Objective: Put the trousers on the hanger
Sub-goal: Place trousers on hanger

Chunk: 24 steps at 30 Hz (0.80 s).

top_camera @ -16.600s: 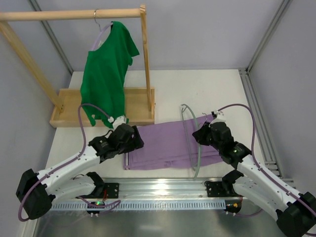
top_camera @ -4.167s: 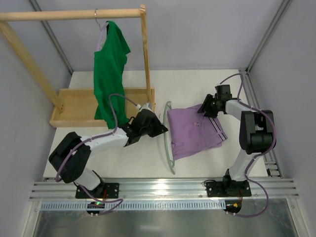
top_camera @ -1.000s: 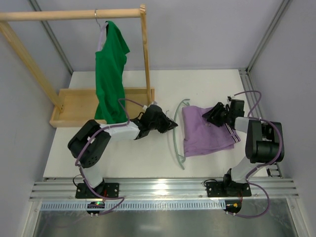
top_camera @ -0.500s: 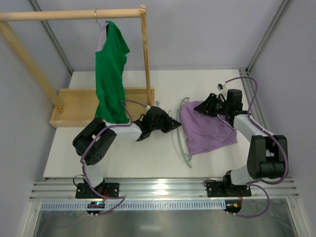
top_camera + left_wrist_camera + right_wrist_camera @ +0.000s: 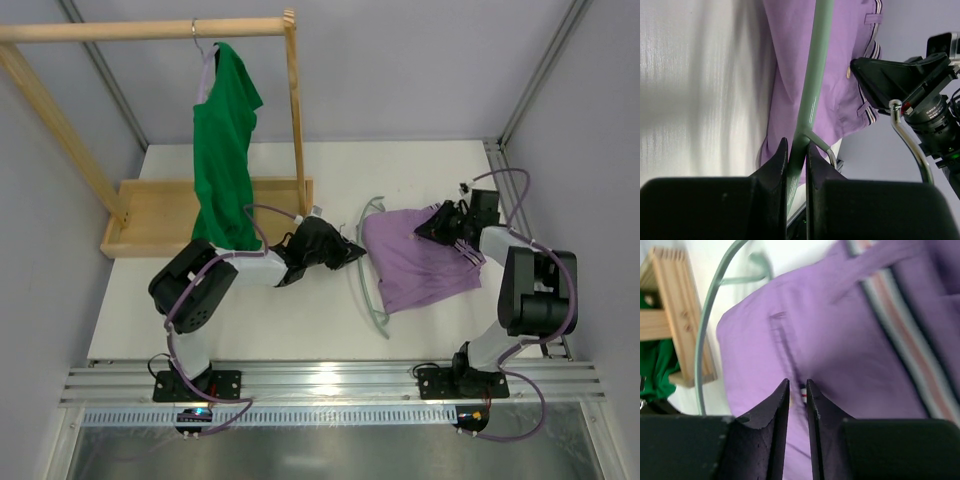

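The lilac trousers (image 5: 415,265) lie crumpled on the white table, right of centre, striped waistband toward the right. The pale mint hanger (image 5: 367,300) lies along their left edge, its loop partly under the fabric. My left gripper (image 5: 350,253) is shut on the hanger's bar; in the left wrist view its fingers pinch the hanger (image 5: 812,85) near the hook, with the trousers (image 5: 790,50) beyond. My right gripper (image 5: 425,228) is over the trousers' upper edge. Its jaws (image 5: 797,382) stand narrowly apart above the trousers (image 5: 840,350), the hanger (image 5: 707,310) curving at the left.
A wooden rack (image 5: 295,110) with a box base (image 5: 150,215) stands at the back left. A bright green top (image 5: 222,140) hangs from its rail. Metal frame posts border the table (image 5: 250,310), and a slotted rail (image 5: 330,385) runs along the near edge.
The right gripper's jaws have opened a little over the trousers' fabric near the top edge, and the cloth has shifted slightly. The left gripper has moved to the hanger and closed on it.
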Motion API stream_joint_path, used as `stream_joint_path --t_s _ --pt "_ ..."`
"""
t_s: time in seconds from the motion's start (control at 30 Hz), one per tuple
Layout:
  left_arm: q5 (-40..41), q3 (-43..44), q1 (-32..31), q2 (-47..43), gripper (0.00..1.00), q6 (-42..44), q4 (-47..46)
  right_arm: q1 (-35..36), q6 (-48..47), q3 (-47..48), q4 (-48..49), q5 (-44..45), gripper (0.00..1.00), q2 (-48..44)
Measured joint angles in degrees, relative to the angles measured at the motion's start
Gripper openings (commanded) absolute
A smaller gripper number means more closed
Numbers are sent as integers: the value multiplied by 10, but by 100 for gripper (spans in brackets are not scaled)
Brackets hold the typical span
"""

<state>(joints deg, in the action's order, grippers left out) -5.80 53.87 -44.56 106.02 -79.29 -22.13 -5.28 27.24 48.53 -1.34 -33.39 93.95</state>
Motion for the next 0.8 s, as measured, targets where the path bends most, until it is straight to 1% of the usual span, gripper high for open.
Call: stream_joint_path --t_s 0.03,0.07,0.13,0.23,0.33,0.4,0.5,0.57,0.67,0.8 --pt "2 0 0 -1 1 0 1 -14 -1 -2 -7 16 25 -9" --pt "2 0 0 -1 0 1 2 -27 -2 -3 -12 28 31 -19" --pt "2 0 0 -1 1 3 2 -45 -2 -2 -18 51 31 -33" --pt "0 4 0 -1 1 7 3 -45 -5 14 -24 61 33 -24" --pt "-4 6 0 0 1 12 3 -45 -23 27 -51 68 48 -18" --pt "-7 7 0 0 1 17 3 -47 -35 28 -75 75 54 -30" --pt "-19 21 1 4 0 37 15 -51 -54 42 -123 99 58 -56" --pt "-30 40 2 6 0 60 37 -54 -68 76 -152 112 60 -61" --pt "-36 61 2 6 0 93 71 -55 -85 122 -173 124 63 -55" --pt "-38 67 9 3 1 116 97 -55 -103 139 -184 135 65 -41"
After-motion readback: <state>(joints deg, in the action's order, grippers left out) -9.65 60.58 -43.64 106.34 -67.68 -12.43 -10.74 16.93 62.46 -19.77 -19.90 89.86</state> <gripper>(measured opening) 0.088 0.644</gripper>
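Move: The right hand is low over the trousers near the button; their striped waistband lies about 9 cm to its right, level with it and some 4 cm below. The hanger's long bar lies roughly 8 cm back and 12 cm left of that hand. From the left hand, which already grips the hanger, the middle of the trousers is about 14 cm right, 1 cm back and 6 cm lower; the waistband is about 22 cm right and 4 cm farther out. The left fingers keep their pinch on the hanger near its middle, the hand staying within a centimetre or so but turning it some 8 degrees clockwise. Meanwhile the right hand sweeps about 8 cm right, out over the waistband, rising some 5 cm mostly in the second half and edging forward; its fingers spread well open and it rolls roughly 15 degrees, right side up. ##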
